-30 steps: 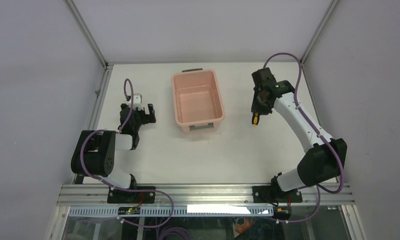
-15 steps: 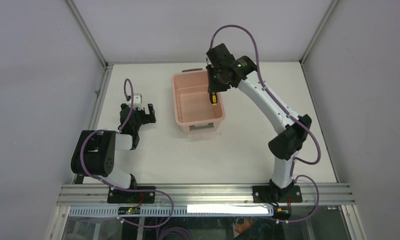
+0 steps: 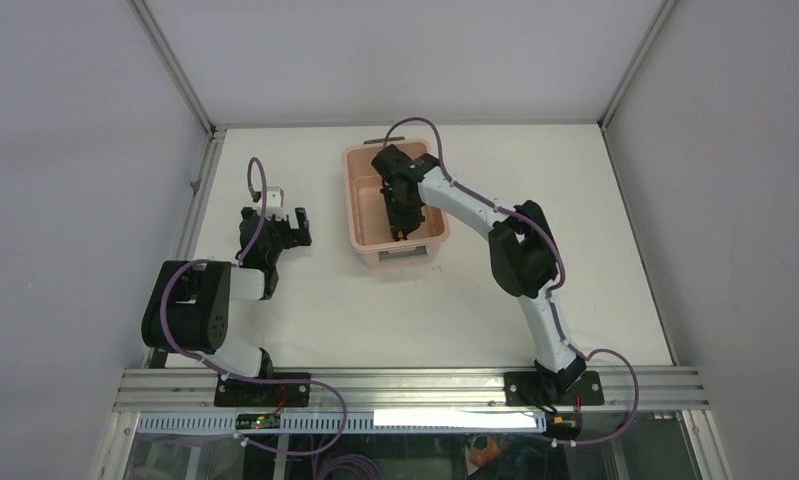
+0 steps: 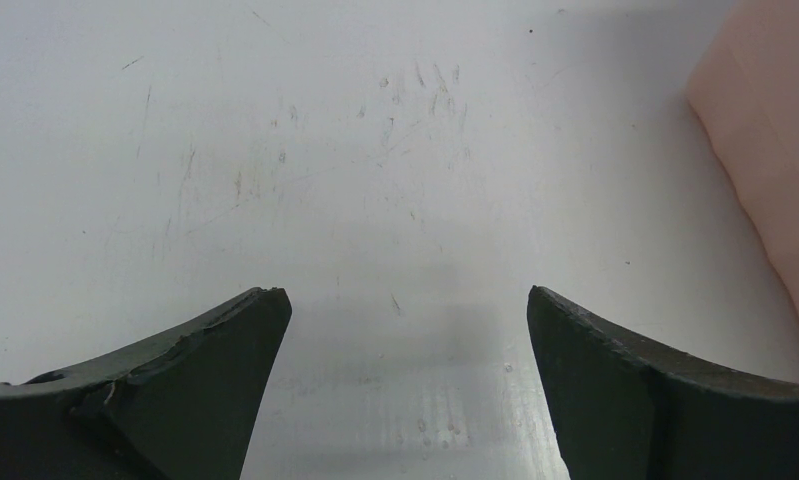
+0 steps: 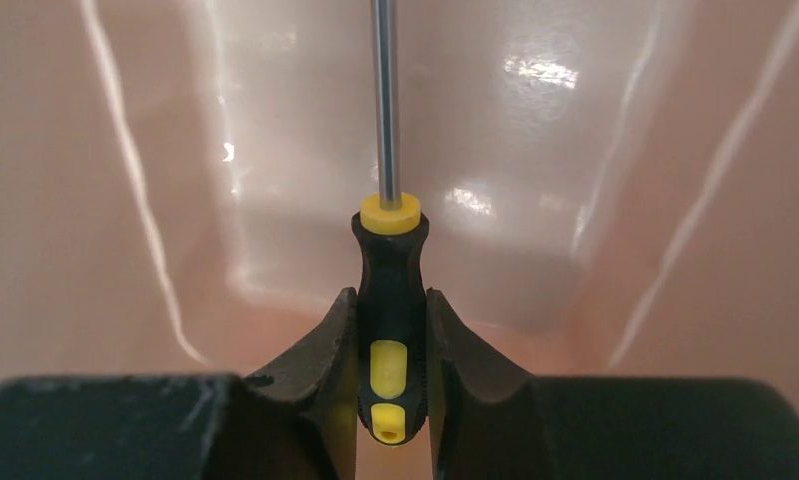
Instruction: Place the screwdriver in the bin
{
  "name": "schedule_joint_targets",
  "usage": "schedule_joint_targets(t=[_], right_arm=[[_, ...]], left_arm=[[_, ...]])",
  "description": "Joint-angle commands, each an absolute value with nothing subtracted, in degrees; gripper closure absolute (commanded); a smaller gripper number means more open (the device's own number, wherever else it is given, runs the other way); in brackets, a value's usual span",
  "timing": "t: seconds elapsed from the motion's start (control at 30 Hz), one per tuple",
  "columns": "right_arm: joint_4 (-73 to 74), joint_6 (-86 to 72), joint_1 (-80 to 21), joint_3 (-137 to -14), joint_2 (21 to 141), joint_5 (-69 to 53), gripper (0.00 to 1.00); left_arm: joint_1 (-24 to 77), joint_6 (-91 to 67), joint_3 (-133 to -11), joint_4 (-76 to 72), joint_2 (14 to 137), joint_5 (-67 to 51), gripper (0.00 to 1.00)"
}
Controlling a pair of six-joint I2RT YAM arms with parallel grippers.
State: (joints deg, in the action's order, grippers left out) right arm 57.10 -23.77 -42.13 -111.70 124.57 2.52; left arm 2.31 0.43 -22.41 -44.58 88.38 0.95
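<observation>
The pale pink bin stands at the back middle of the table. My right gripper reaches down inside it, about midway between its left and right walls. In the right wrist view the right gripper is shut on the black-and-yellow handle of the screwdriver. The thin shaft points away from the fingers toward the bin's floor and far wall. From above the arm hides most of the tool. My left gripper rests low on the table left of the bin; seen from its wrist, the left gripper is open and holds nothing.
White tabletop surrounds the bin, framed by metal rails and grey walls. A side of the bin shows at the right edge of the left wrist view. The right arm's elbow stands just right of the bin.
The right arm swung left from the table's right side over the bin and lowered into it, carrying the screwdriver. The left arm stayed still.
</observation>
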Motion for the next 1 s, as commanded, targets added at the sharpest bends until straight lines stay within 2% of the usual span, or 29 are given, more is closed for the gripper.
schedule_joint_targets(t=[0.0,0.17,0.23,0.43,0.5,0.73,0.9,0.97], right_arm=[[48.6,-26.9,-42.4,-108.8,126.9,2.9,0.96],[49.7,-27.3,-42.3,-109.7,130.3,3.1,0.76],[51.4,-26.7,-42.4,-111.3,129.4,3.5,0.61],[54.9,-22.8,-42.3,-115.5,117.2,9.4,0.28],[56.2,-21.7,-41.8,-116.2,113.5,11.2,0.21],[58.1,-18.4,-30.6,-109.5,101.3,13.8,0.10],[55.8,-16.0,-14.4,-101.7,93.2,11.1,0.07],[55.2,-14.2,-8.9,-99.4,91.3,12.1,0.03]], left_arm=[[2.8,-0.5,-22.0,-46.1,86.4,-0.6,0.01],[2.8,-0.5,-22.0,-46.1,86.4,-0.5,0.01],[2.8,-0.5,-22.0,-46.1,86.4,-0.6,0.01],[2.8,-0.5,-22.0,-46.1,86.3,-0.5,0.01],[2.8,-0.5,-22.0,-46.1,86.4,-0.5,0.01],[2.8,-0.5,-22.0,-46.1,86.4,-0.6,0.01],[2.8,-0.5,-22.0,-46.1,86.3,-0.5,0.01],[2.8,-0.5,-22.0,-46.1,86.4,-0.5,0.01]])
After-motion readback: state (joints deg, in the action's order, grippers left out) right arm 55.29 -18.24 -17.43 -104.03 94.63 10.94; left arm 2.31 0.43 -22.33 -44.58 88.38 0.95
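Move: The right hand holds the screwdriver inside the bin, its middle about 5 cm ahead and 1 cm left, level with the fingers. The bin's middle is some 9 cm ahead of this hand, 1 cm left and 2 cm lower; the near wall is about 4 cm back, 1 cm right and 2 cm lower. From the idle left hand, the bin's middle lies roughly 5 cm ahead, 29 cm right and 1 cm up. The right arm lowers 6 cm, opens to free the screwdriver, rises some 24 cm and swings 22 cm right. ##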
